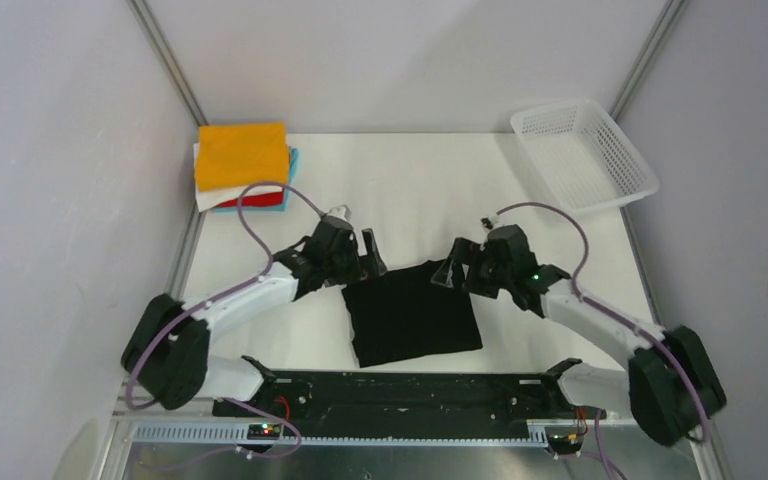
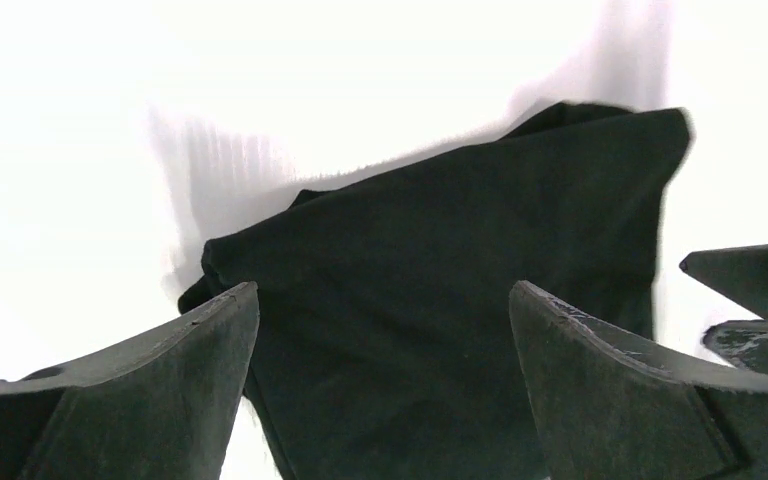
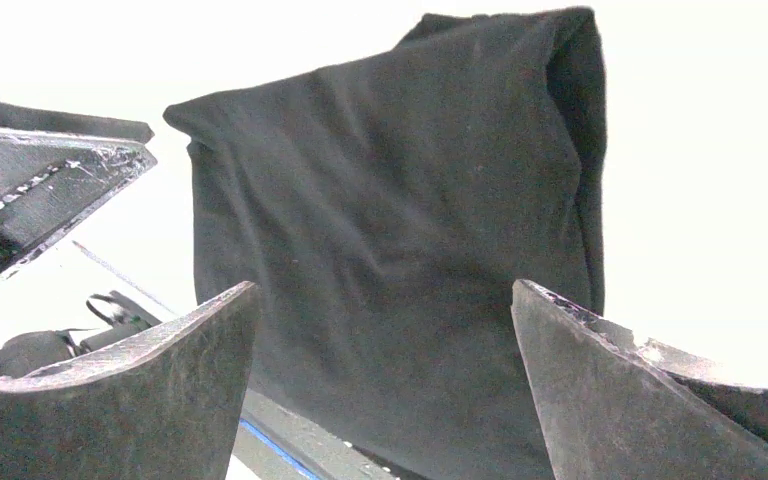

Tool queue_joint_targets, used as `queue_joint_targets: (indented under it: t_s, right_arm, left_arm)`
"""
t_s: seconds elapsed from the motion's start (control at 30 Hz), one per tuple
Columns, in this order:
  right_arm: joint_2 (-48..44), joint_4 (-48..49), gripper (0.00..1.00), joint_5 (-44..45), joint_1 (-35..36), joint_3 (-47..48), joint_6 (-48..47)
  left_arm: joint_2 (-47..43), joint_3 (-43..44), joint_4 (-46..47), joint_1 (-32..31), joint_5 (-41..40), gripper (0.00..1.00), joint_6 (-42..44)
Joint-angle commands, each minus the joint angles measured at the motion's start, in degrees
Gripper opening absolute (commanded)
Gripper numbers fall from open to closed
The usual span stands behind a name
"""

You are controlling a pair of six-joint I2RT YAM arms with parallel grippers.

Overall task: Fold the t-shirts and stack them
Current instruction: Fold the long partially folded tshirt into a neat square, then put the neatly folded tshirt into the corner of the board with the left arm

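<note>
A black t-shirt (image 1: pixel 412 312) lies folded into a rough rectangle on the white table, near the front edge. It fills both wrist views (image 2: pixel 440 300) (image 3: pixel 390 250). My left gripper (image 1: pixel 360 257) hovers at its far left corner, open, nothing between the fingers (image 2: pixel 382 290). At the far right corner my right gripper (image 1: pixel 457 262) is open too, and empty (image 3: pixel 385 290). A stack of folded t-shirts (image 1: pixel 243 165) sits at the table's back left, orange on top, with white, red and light-blue edges showing beneath.
A white plastic mesh basket (image 1: pixel 585 153) stands at the back right corner. Grey walls close in on both sides. The black base rail (image 1: pixel 400 392) of the arms runs along the near edge, just in front of the black shirt.
</note>
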Motion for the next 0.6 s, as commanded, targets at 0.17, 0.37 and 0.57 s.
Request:
queue_joint_targets:
  t_s: [0.17,0.37,0.57]
  right_arm:
    - [-19.59,-15.71,0.99,20.78,-5.67,-0.68,2.20]
    - [-25.49,-16.95,0.99,17.87,-11.99,-3.62,2.17]
    - [-25.29,-16.78,0.99,15.27,-15.29,-4.15,1.03]
  left_arm:
    - [-15.10,-12.27,-1.17,-0.21,-3.24,1.00,-7.15]
    - [-13.87,-15.94,-0.70,-2.51,-4.27,1.00,-11.57]
    - [-4.52,-11.74,0.81,-7.53,-6.72,0.88,-14.05]
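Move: The black shirt's left edge, at the spot the left hand goes for, lies about 6 cm back, 5 cm to that hand's left and 4 cm below it; the far left corner is some 2 cm back and 7 cm left, and the folded stack about 24 cm ahead and 34 cm left. From the right hand, the shirt's right edge is about 6 cm back, 5 cm to the right and 5 cm down, with the white basket some 28 cm ahead and 33 cm right. The left hand hops up about 3 cm, then swings back some 6 cm and a little left while dropping about 7 cm from the top of the hop, drifting slightly right at the end, so its still-open fingers straddle the shirt's left edge, one outside over bare table and the other over the cloth. Meanwhile the open right hand clears off to the right by about 12 cm, rising 5 cm and easing down slightly, its wrist turning nearly 30 degrees clockwise as it passes out over the shirt's right edge. ##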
